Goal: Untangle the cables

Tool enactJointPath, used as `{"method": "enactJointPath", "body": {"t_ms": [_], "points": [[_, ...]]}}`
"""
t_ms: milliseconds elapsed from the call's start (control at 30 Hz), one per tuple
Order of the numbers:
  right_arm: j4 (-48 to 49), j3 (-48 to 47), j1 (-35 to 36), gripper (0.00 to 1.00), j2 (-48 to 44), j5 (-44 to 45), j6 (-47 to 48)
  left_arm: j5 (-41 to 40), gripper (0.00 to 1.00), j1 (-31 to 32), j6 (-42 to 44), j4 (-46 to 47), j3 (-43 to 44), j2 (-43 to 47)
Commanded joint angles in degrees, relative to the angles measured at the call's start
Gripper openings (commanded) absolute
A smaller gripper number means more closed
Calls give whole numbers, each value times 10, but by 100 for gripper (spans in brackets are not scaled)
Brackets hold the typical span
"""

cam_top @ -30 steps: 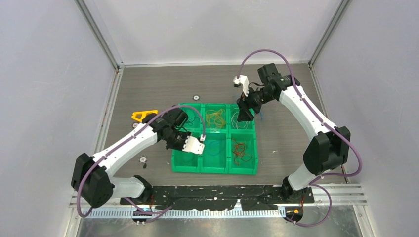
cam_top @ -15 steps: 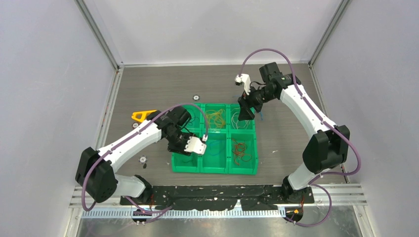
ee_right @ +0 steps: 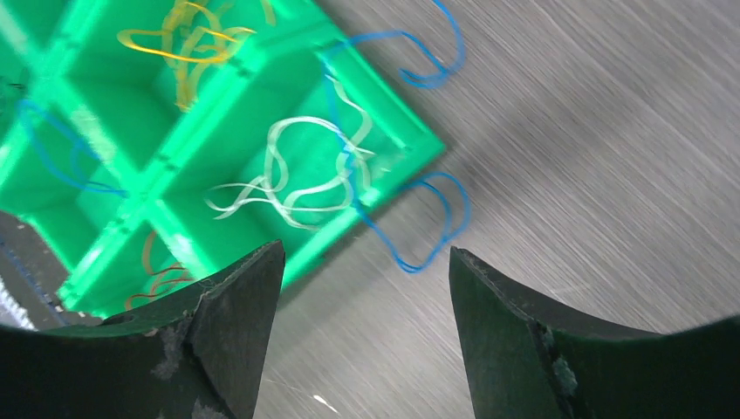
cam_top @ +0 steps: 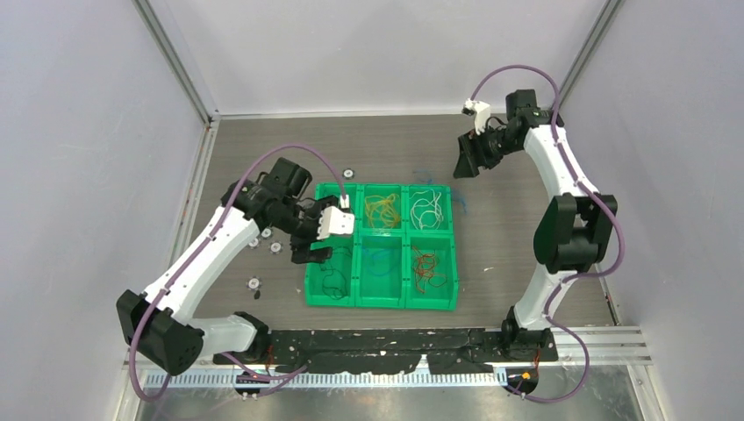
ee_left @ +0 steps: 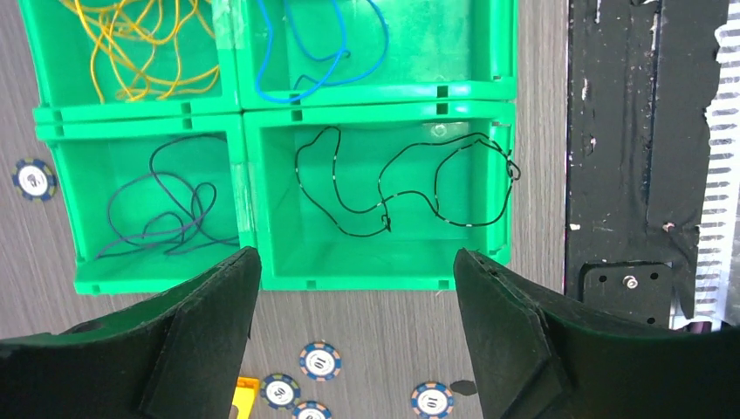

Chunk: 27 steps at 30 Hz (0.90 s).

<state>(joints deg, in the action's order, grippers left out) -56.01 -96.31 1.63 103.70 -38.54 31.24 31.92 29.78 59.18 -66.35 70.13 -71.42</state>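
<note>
A green six-compartment tray [cam_top: 354, 263] holds the cables by colour. A black cable [ee_left: 401, 188] lies loose in the near-left compartment and a dark purple one [ee_left: 166, 209] in the compartment beside it. Other compartments hold blue [ee_left: 323, 52], yellow [cam_top: 382, 209], white [ee_right: 288, 175] and red [cam_top: 428, 267] cables. Another blue cable [ee_right: 419, 236] hangs over the tray's far right corner onto the table. My left gripper [ee_left: 353, 288] is open and holds nothing, above the tray's left compartments. My right gripper [ee_right: 365, 279] is open and holds nothing, above the table beyond that corner.
Several poker chips [ee_left: 319, 360] and a yellow piece [ee_left: 244, 397] lie on the table left of the tray, with one chip [cam_top: 348, 173] behind it. The black base plate [ee_left: 637, 131] runs along the near edge. Side walls close in the table.
My left gripper has opened and moved up over the tray's left side, where the black cable lies. My right arm has swung away from the tray toward the far right.
</note>
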Motion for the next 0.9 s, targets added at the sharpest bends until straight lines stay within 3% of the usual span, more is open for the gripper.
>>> {"method": "enactJointPath", "body": {"t_ms": [0,433,767,867], "points": [[3,-26,-8,75,46,45,-8,11,82,-16,-28,2,5,-7],[6,-55,-8,76,151,101,27,15,83,-19,-84,43,17,-30],[-59,-21,-55,75,119,108,108,11,83,-19,-80,35,22,-41],[-102,-43,-87,78,119,66,124,9,83,-19,-79,33,21,-41]]}}
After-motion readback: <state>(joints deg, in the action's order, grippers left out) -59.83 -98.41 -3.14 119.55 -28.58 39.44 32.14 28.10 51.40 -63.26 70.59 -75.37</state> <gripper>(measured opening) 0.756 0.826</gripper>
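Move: The blue cable's loose loop, on the table just off the tray's right side, lies roughly 17 cm below the right hand, about 3 cm ahead and 4 cm to its left. The white cable in its compartment is some 15 cm left of that hand and level with it; the blue cable's other loop, beyond the tray, is about 15 cm left and 12 cm ahead. From the left hand the loose loop lies roughly 24 cm ahead and 47 cm right, 18 cm below. The right hand, empty and held wide open, sinks about 11 cm beside the tray towards the height of the blue cable's loose loop, its fingers tilting some 15 degrees to point more steeply down, then slides about 4 cm to its right at nearly that height, leaving the loop farther off on its left. The left hand, open and empty over the compartment with the black cable, eases only a little forward and down while turning slightly counter-clockwise. ##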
